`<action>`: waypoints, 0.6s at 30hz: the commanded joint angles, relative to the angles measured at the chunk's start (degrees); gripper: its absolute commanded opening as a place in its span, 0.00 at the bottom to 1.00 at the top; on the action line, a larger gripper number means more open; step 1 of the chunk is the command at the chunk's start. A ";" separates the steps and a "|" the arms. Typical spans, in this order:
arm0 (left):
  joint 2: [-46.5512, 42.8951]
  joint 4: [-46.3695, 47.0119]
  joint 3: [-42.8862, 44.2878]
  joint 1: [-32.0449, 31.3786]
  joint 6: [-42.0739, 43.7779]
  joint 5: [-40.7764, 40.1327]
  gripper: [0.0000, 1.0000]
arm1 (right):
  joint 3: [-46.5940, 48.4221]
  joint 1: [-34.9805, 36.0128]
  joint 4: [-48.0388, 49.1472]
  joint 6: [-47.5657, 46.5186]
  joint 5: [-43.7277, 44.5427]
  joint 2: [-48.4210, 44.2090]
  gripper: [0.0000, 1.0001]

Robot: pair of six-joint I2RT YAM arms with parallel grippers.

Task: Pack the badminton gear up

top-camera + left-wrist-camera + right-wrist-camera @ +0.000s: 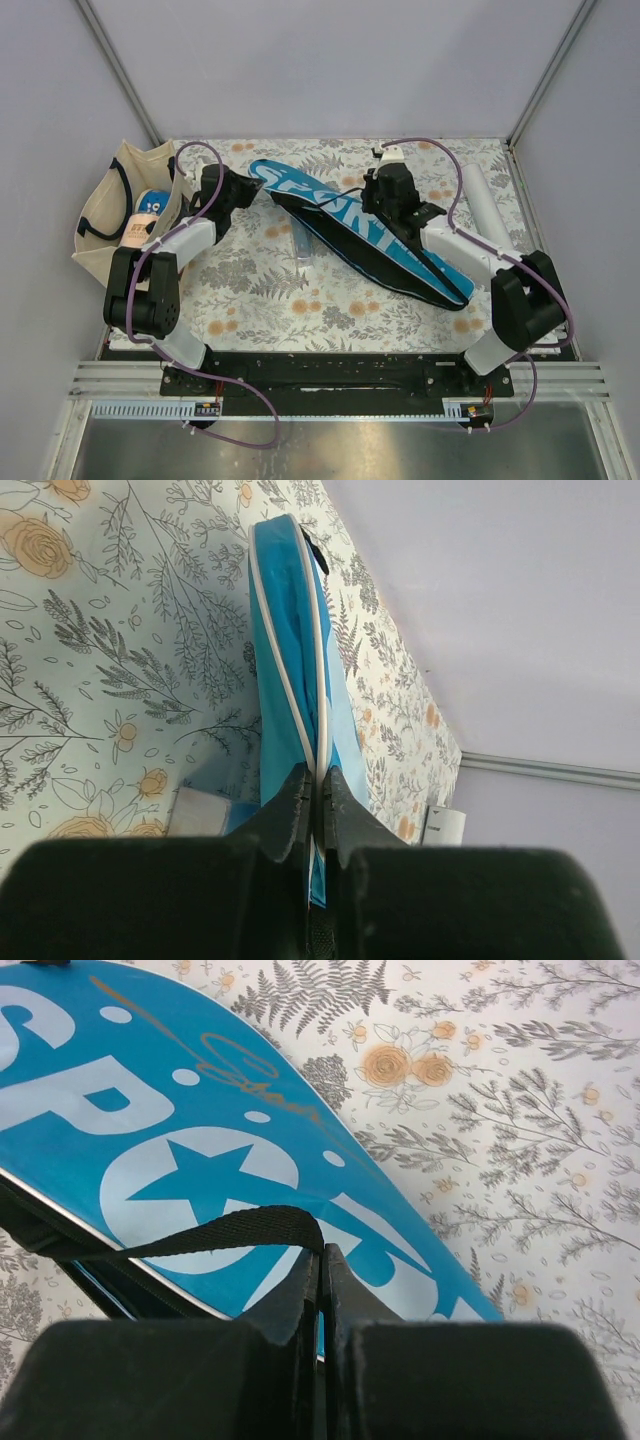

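The blue "SPORT" cover (400, 255) lies slanted across the flowered table, its black-edged mouth gaping on the near side. My left gripper (258, 187) is shut on the white-piped edge at the cover's far-left end; the left wrist view shows this gripper (318, 772) pinching the cover (285, 630). My right gripper (375, 200) hovers over the cover's middle. In the right wrist view this gripper (322, 1250) is shut on the cover's black strap (220, 1230), lifted above the printed face (200, 1150). The long white tube (485, 205) lies at the right. Rackets and shuttlecocks are not clearly visible.
A beige tote bag (110, 215) with black handles stands open at the left edge, holding some items. A pale white-and-blue piece (303, 243) pokes out from under the cover's near side. Grey walls close the table at the back and sides.
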 commanded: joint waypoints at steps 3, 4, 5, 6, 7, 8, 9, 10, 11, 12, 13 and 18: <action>-2.47 -0.77 2.94 -1.11 2.49 1.93 0.00 | 5.30 -3.35 15.34 6.01 -9.97 4.83 0.00; -2.29 -0.86 2.94 -1.29 2.67 2.02 0.00 | 5.38 -3.88 17.00 7.50 -10.15 5.79 0.00; -2.29 -0.95 2.85 -1.29 2.67 2.02 0.00 | 5.56 -4.32 18.15 8.38 -10.32 6.76 0.00; -2.12 -0.95 2.85 -1.38 2.67 2.28 0.00 | 5.73 -4.58 19.47 9.26 -10.32 7.73 0.00; -2.12 -1.04 2.85 -1.38 2.50 2.54 0.00 | 6.34 -4.85 19.92 9.71 -10.32 8.69 0.01; -2.20 -1.30 2.94 -1.38 2.23 2.72 0.00 | 7.31 -5.03 19.31 9.89 -9.89 9.92 0.04; -2.12 -1.48 2.94 -1.29 1.88 2.98 0.00 | 8.80 -5.11 17.57 9.89 -9.01 10.89 0.07; -2.20 -1.83 3.11 -1.38 1.36 3.25 0.00 | 10.46 -5.11 15.29 9.80 -7.35 12.12 0.12; -2.20 -2.09 3.29 -1.38 0.66 3.34 0.00 | 12.22 -5.20 13.26 9.71 -5.16 13.09 0.17; -2.29 -2.62 3.55 -1.38 0.04 3.42 0.00 | 13.63 -5.29 10.72 9.71 -3.75 13.71 0.22; -2.20 -3.06 3.82 -1.29 -0.84 3.69 0.00 | 15.04 -5.12 8.08 9.54 -2.77 14.32 0.29; -2.38 -6.30 5.83 -1.38 -4.09 4.04 0.00 | 22.43 -5.11 -12.04 11.37 3.36 15.30 0.54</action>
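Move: The right gripper has the black strap pinched above the blue racket cover. The cover's far edge lies roughly 5 cm ahead of it and 10 cm below; its middle is about 3 cm back, 3 cm left and 9 cm below. The clear case is about 22 cm left and 2 cm back, 15 cm below. From the left gripper, holding the cover's left end, that far edge lies about 33 cm right, 2 cm ahead and 8 cm below. Carry the strap forward about 8 cm with the right gripper towards the cover's far side, sinking a centimetre or two and rolling its left side up about 10 degrees. Midway, start parting the fingers to roughly half open, easing off the pinch on the strap. Keep the left gripper in place, still shut on the cover's left end. ##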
